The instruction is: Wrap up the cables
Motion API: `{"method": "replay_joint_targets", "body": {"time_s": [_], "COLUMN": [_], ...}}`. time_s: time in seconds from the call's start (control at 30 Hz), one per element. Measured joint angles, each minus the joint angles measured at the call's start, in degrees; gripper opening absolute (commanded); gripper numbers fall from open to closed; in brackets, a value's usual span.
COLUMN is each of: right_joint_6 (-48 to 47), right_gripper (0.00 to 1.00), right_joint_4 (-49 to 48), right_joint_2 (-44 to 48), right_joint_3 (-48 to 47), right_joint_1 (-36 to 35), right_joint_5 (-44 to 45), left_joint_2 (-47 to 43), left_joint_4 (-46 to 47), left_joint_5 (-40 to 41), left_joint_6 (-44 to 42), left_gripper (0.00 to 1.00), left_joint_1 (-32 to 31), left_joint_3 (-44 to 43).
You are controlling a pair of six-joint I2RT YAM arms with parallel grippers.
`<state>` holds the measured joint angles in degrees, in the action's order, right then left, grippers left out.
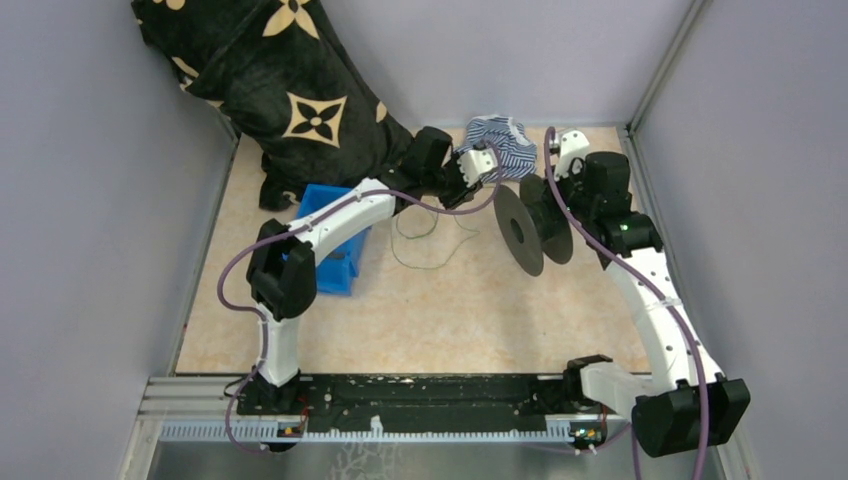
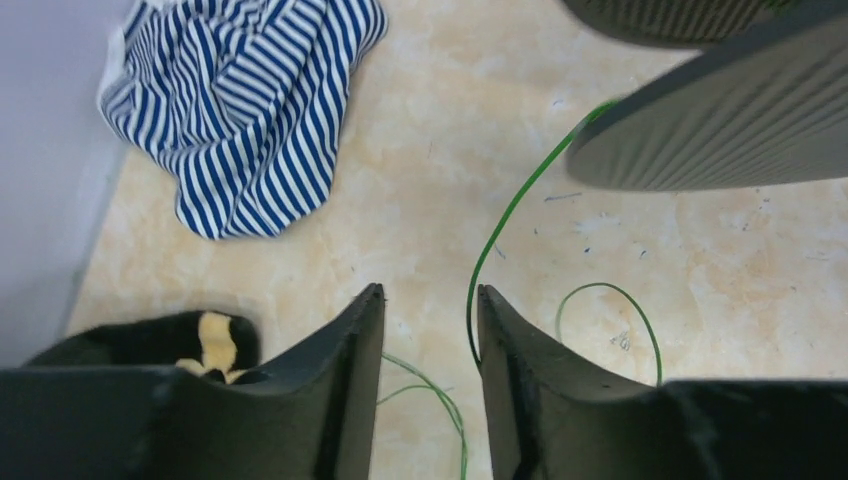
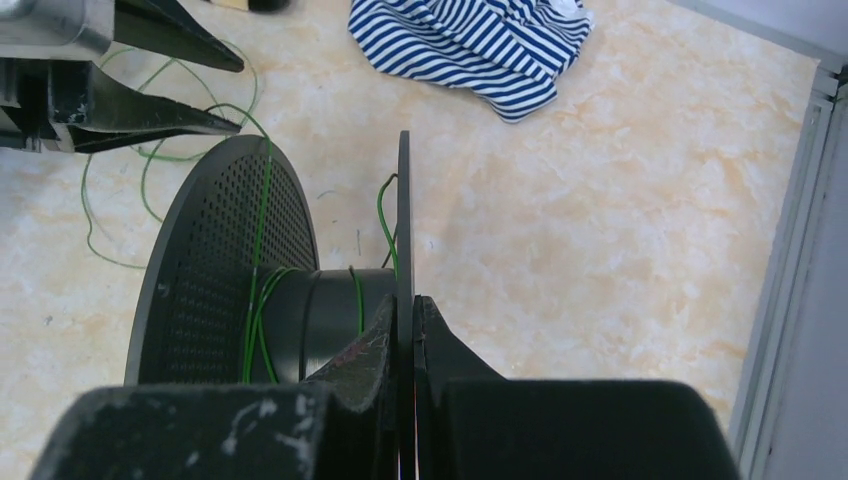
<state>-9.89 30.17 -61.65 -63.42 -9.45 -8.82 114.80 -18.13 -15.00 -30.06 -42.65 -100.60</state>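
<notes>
The cable [image 1: 428,267] is a thin green wire lying in loose loops on the table, left of a black spool [image 1: 520,232]. One strand [image 2: 500,225] runs from the spool's flange [image 2: 720,110] down along the inner face of my left gripper's right finger. My left gripper [image 2: 428,295] is open and nothing is pinched between its fingers; it hovers at the back by the spool [image 1: 487,170]. A few green turns [image 3: 258,330] sit on the spool's core. My right gripper [image 3: 405,300] is shut on the spool's thin outer flange and holds the spool on edge.
A blue-and-white striped cloth [image 1: 500,140] lies against the back wall. A black cushion with tan flowers [image 1: 270,80] fills the back left corner, with a blue bin [image 1: 335,240] below it under my left arm. Grey walls enclose both sides.
</notes>
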Motion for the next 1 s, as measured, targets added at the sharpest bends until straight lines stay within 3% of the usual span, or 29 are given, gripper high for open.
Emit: {"method": "replay_joint_targets", "body": {"time_s": [0.47,1.0], "right_joint_6": [1.6,1.8], "right_gripper": [0.00,0.00], "right_joint_4": [4.2,4.9], "right_joint_2": [-1.4,-3.2], "right_joint_3": [-7.2,-9.0], "right_joint_1": [1.0,1.0], "right_joint_5": [0.2,-4.0], "left_joint_2": [-4.2,-6.8], "left_joint_4": [4.9,7.7], "left_joint_5": [-11.5,-22.1], "left_joint_6": [4.6,6.3], "left_gripper": [0.94,1.00], "left_joint_1": [5.9,8.7], "left_joint_3": [11.7,16.7]}}
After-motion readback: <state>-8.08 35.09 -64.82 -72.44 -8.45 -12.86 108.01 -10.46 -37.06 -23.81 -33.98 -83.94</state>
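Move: The slack green cable I'm going for loops on the table about 7 cm back, 6 cm left and 12 cm below my left hand, with one strand running up past its fingertips to the reel. The reel's middle is roughly 14 cm right of that hand, 3 cm back and near its height; the striped cloth is 14 cm ahead, 9 cm right and 12 cm below. From my right hand, the reel's middle is about 4 cm back, 4 cm left and 3 cm below, the slack cable some 8 cm back, 26 cm left and 19 cm below. I spread my left fingers from part-open to fully wide and draw that hand away from the reel, about 5 cm left in all, dipping early towards the slack cable and then coming back some 3 cm, while the wrist swings around 15 degrees clockwise. My right hand keeps its shut grip on the reel's right flange and raises the reel. ##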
